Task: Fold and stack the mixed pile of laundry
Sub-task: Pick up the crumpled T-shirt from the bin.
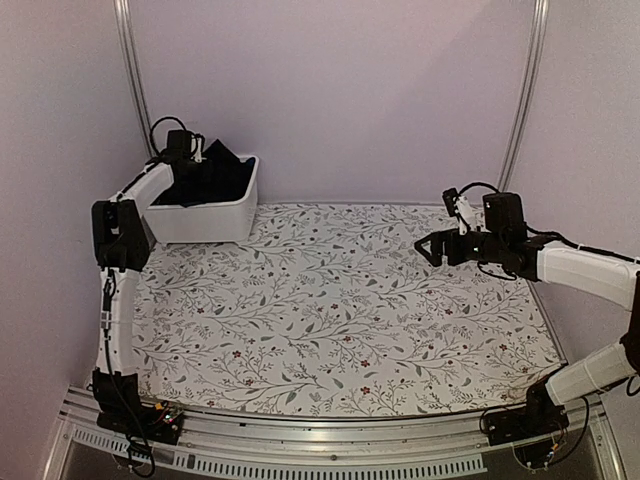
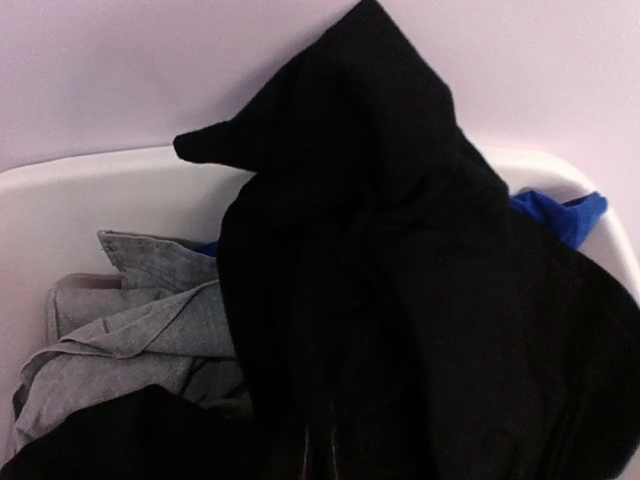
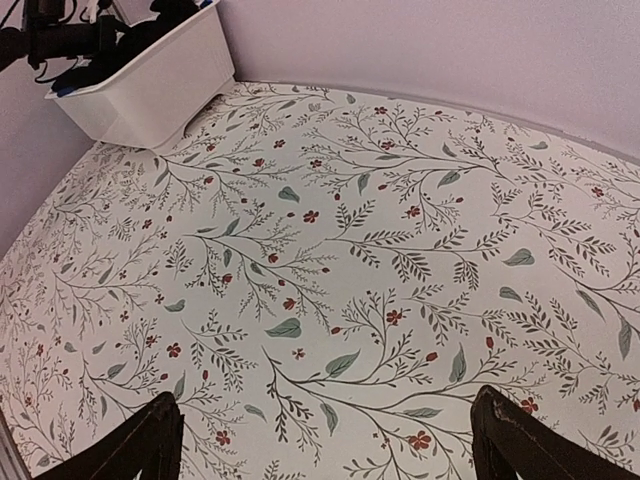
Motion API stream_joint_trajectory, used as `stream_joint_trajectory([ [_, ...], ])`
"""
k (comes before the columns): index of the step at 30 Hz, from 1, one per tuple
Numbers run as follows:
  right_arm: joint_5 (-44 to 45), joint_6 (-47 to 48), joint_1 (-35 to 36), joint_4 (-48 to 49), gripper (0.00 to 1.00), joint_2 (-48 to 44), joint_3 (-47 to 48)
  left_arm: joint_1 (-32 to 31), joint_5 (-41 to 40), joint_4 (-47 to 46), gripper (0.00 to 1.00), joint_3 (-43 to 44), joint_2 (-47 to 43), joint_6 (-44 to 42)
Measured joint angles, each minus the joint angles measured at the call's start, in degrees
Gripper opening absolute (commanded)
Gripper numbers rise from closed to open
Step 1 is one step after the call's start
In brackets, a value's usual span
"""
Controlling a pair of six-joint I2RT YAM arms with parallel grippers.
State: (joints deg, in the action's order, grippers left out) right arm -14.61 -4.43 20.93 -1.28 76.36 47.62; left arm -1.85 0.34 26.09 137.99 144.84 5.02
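Observation:
The mixed laundry pile lies in a white bin (image 1: 205,220) at the table's back left. In the left wrist view a black T-shirt (image 2: 400,250) rises in a peak over a grey collared shirt (image 2: 140,330). A bright blue garment (image 2: 560,215) shows at the bin's rim (image 2: 100,180). My left gripper (image 1: 203,172) reaches into the bin. Its fingers (image 2: 320,455) are pressed together in the black cloth, shut on the black T-shirt (image 1: 222,160). My right gripper (image 1: 437,225) hovers open over the table's right side, with nothing between its fingers (image 3: 150,445).
A floral-patterned cloth (image 1: 340,300) covers the table between the arms. Pale walls close in at the back and both sides. The bin (image 3: 150,85) sits far from the right gripper (image 3: 335,450), across the table.

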Motion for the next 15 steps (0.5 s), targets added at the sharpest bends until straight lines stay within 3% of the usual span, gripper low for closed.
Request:
stream_joint_trajectory([
  [15, -2.32, -1.01, 0.0, -0.02, 0.99, -4.11, -0.02, -2.73, 2.21, -1.38, 0.0, -2.12, -27.41, -0.59],
])
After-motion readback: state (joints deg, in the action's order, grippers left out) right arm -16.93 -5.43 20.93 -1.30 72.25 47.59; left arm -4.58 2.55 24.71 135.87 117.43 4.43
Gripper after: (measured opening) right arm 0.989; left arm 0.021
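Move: The left hand is already shut on the black T-shirt inside the white bin; the bulk of the shirt lies about 4 cm ahead and 4 cm to the right, roughly 2 cm lower. Grey cloth sits some 11 cm to the left of this hand, 5 cm ahead and 6 cm below; a blue corner shows about 12 cm ahead and 12 cm right, 2 cm below. From the right hand, the T-shirt is roughly 35 cm forward and 63 cm left, 4 cm lower. Keeping its pinch on the black T-shirt, the left hand hauls the cloth nearly straight up out of the white bin, gathering speed over some 30 cm while drawing back about 10 cm towards the base, and its fingers tip upward from their downward slant to almost level. The right hand, empty and wide open, only rises a few centimetres over the table, well clear of the bin. ##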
